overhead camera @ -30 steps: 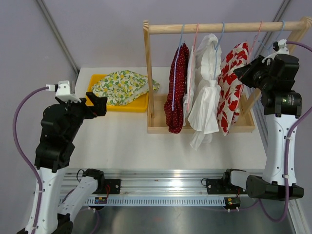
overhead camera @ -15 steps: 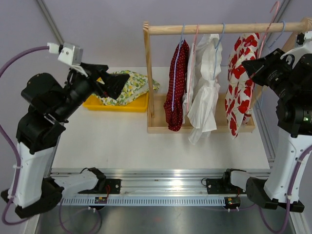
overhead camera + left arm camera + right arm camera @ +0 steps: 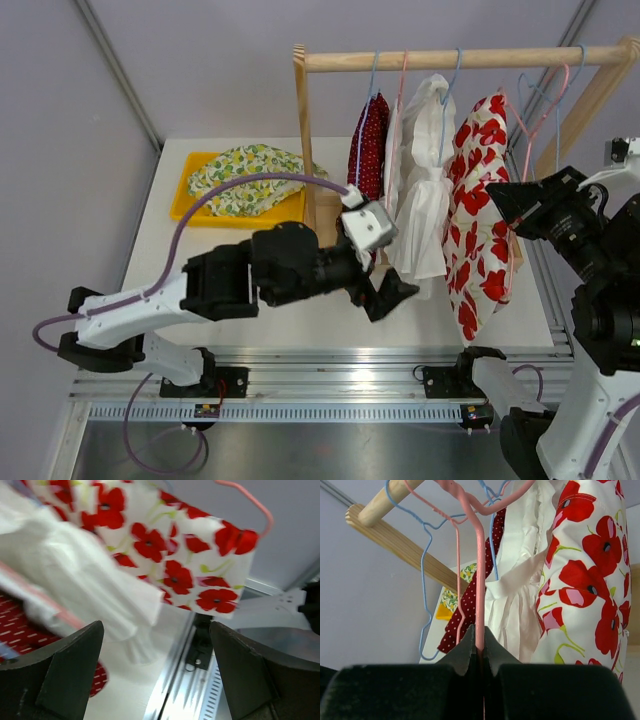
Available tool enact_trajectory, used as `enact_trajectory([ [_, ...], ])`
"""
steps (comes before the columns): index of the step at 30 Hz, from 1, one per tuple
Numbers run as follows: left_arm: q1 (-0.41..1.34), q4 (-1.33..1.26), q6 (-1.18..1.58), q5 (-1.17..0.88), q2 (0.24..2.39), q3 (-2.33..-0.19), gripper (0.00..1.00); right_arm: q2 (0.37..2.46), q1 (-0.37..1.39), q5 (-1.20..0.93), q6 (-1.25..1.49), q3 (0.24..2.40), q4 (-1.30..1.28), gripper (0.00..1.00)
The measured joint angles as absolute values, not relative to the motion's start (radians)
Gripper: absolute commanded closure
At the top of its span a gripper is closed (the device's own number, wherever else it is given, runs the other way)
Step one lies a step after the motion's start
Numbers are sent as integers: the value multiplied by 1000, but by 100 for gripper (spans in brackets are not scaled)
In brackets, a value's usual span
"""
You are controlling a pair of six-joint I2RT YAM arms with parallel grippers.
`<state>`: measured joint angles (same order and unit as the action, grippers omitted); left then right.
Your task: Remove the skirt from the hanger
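The skirt [image 3: 478,220], white with red poppies, hangs from a pink wire hanger [image 3: 545,100] in front of the rack's right end. My right gripper [image 3: 500,198] is shut on that hanger. In the right wrist view the pink hanger [image 3: 480,570] runs straight up from the shut right gripper [image 3: 480,636], with the skirt [image 3: 592,580] to its right. My left gripper [image 3: 393,296] reaches across the table, open and holding nothing, left of the skirt's lower half. In the left wrist view the left gripper [image 3: 157,652] points at the skirt [image 3: 170,555] without touching it.
A wooden rack [image 3: 400,57] holds a red dotted garment [image 3: 365,150] and a white garment [image 3: 425,170] on blue and pink hangers. A yellow tray [image 3: 183,205] with a lemon-print cloth [image 3: 245,172] sits at the back left. The metal rail [image 3: 330,375] runs along the near edge.
My left arm swung from the tray across to the rack's front. The right gripper lifted the hanger with the skirt and brought it nearer.
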<state>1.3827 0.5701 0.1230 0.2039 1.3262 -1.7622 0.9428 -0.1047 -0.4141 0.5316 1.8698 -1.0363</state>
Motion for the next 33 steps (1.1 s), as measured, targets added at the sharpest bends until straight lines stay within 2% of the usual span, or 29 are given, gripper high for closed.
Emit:
enact_trajectory([
  [7,1609,429,97,255,1480,-1757,7,862,-105,-440,555,1866,-1064,100],
  [16,1620,318,80,262,1586,-1757,8,812,-105,-498,604,1858,-1106,100],
  [20,1620,260,65,266,1598,-1757,61,808,-105,-518,617,1858,-1106,100],
  [21,1620,249,62,270,1603,-1760,91,808,-105,-519,620,1859,-1106,100],
  [22,1620,241,59,276,1612,-1767,100,808,-105,-519,624,1860,-1107,100],
  [29,1620,186,62,292,1635,-1738,100,808,-105,-517,626,1862,-1107,100],
  [33,1624,91,116,263,1560,-1536,100,812,-105,-507,625,1868,-1109,100],
])
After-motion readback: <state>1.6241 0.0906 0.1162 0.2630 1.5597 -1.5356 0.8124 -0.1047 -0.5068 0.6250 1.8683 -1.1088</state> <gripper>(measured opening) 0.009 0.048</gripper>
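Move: Some 8 cm back towards the base, 13 cm to the right and 6 cm below the open left hand hangs the near lower edge of the red-flowered skirt. The white garment is about 14 cm ahead and 6 cm to the right of that hand, the dotted red one about 15 cm ahead and 5 cm to its left, both a little lower. From the right hand, that skirt edge is roughly 15 cm back, 8 cm left and 12 cm below. Swinging right and back some 15 cm and dipping a little, the open left hand reaches the skirt's near lower edge, shuts fully to pinch the cloth, then tugs down about 5 cm. Meanwhile the right hand, still gripping the pink hanger, draws it back about 6 cm and slightly left, then holds it nearly still. ##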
